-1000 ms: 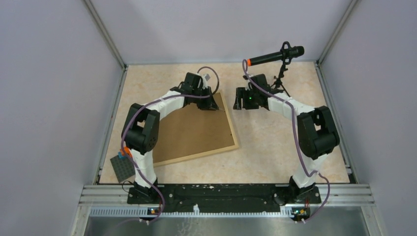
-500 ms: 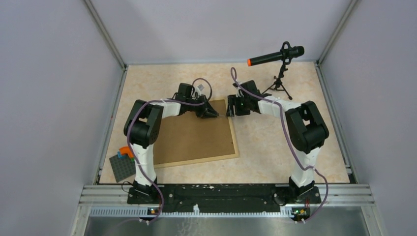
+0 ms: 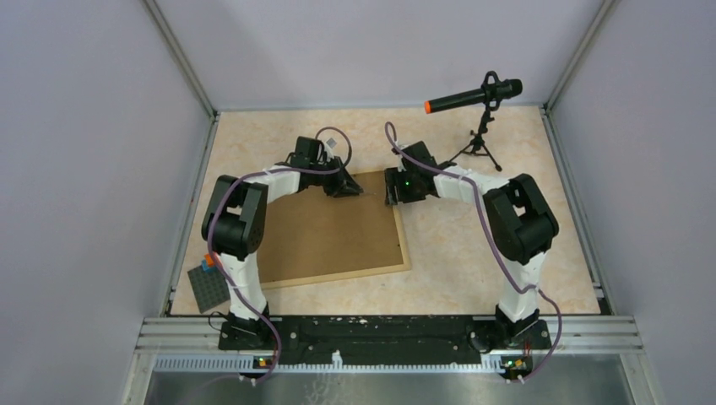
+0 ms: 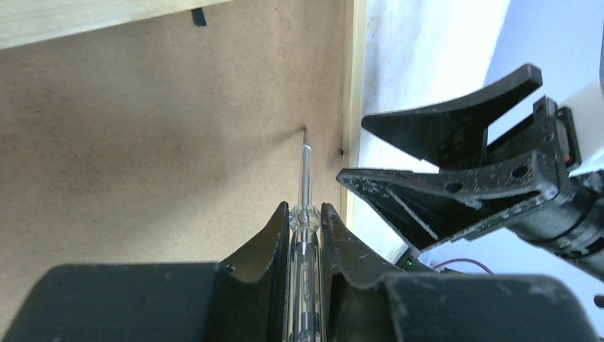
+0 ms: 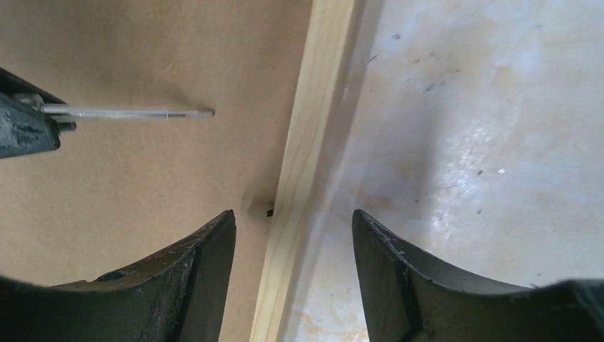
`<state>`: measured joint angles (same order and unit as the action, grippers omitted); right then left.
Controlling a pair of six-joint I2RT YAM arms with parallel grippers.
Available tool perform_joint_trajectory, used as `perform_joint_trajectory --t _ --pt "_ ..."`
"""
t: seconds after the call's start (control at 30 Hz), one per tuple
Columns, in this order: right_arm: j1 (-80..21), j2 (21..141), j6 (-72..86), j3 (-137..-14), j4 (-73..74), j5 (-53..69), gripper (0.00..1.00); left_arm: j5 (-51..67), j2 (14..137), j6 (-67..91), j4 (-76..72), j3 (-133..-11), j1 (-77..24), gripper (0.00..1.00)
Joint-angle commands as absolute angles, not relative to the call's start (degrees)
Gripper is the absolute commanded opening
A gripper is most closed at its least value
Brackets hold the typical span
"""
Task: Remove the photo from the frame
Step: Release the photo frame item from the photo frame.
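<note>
The frame lies face down on the table, its brown backing board up. The photo is hidden beneath the board. My left gripper is shut on a clear-handled screwdriver. The screwdriver's tip rests on the board close to the frame's right rail. My right gripper is open and straddles that light-wood rail near the far right corner. A small black tab sits by the rail between its fingers. The screwdriver shaft shows to the left.
A microphone on a small tripod stands at the back right. A dark grey studded baseplate with coloured bricks lies at the near left by the left arm's base. Enclosure walls close in on both sides and the back.
The right gripper has swung left from the bare table onto the frame's right rail. The left gripper has drawn back to the left with the screwdriver. The frame has turned and slid slightly nearer.
</note>
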<state>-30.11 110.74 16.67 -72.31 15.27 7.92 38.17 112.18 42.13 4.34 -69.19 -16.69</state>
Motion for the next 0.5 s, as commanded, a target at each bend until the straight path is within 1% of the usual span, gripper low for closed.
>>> perform_joint_trajectory --t 0.0,0.17,0.27,0.4,0.47 --pt "-32.54 108.46 18.08 -72.34 18.99 4.3 0.58 34.21 109.55 39.99 7.09 -70.34 -16.52 0.0" --pt "-33.0 110.79 18.76 -74.02 20.63 0.49 0.46 33.87 109.61 39.66 7.0 -70.14 -16.52 0.0" --pt "-33.95 111.68 18.24 -74.55 21.38 -1.95 0.41 33.54 109.56 39.36 7.13 -70.35 -16.48 0.0" --pt "-34.54 112.85 19.59 -74.97 22.64 -4.48 0.39 33.48 109.67 39.24 6.79 -70.5 -16.48 0.0" --pt "-34.58 113.02 20.52 -75.67 22.69 -5.38 0.4 33.55 109.75 39.29 6.78 -70.42 -16.48 0.0"
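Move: The right hand's open fingers straddle the photo frame's right rail, which lies right under the hand point, about 2 cm down. A small black tab sits at the rail's inner edge, some 1 cm left; the screwdriver tip is about 3 cm ahead and 5 cm left, and the far rail's tab about 7 cm ahead and 9 cm left. From the left hand the right-rail tab is about 8 cm right, 1 cm back and 5 cm below. The right hand draws back about 1 cm along the frame's right rail and sinks about half a centimetre, rolling some 5 degrees so that its left side dips. Meanwhile its straddling fingers close by roughly a third of their gap, bringing the inner fingertip against the rail's inner edge at the black tab while the outer finger stays clear, as the left hand keeps its hold on the screwdriver over the backing board, almost still. ##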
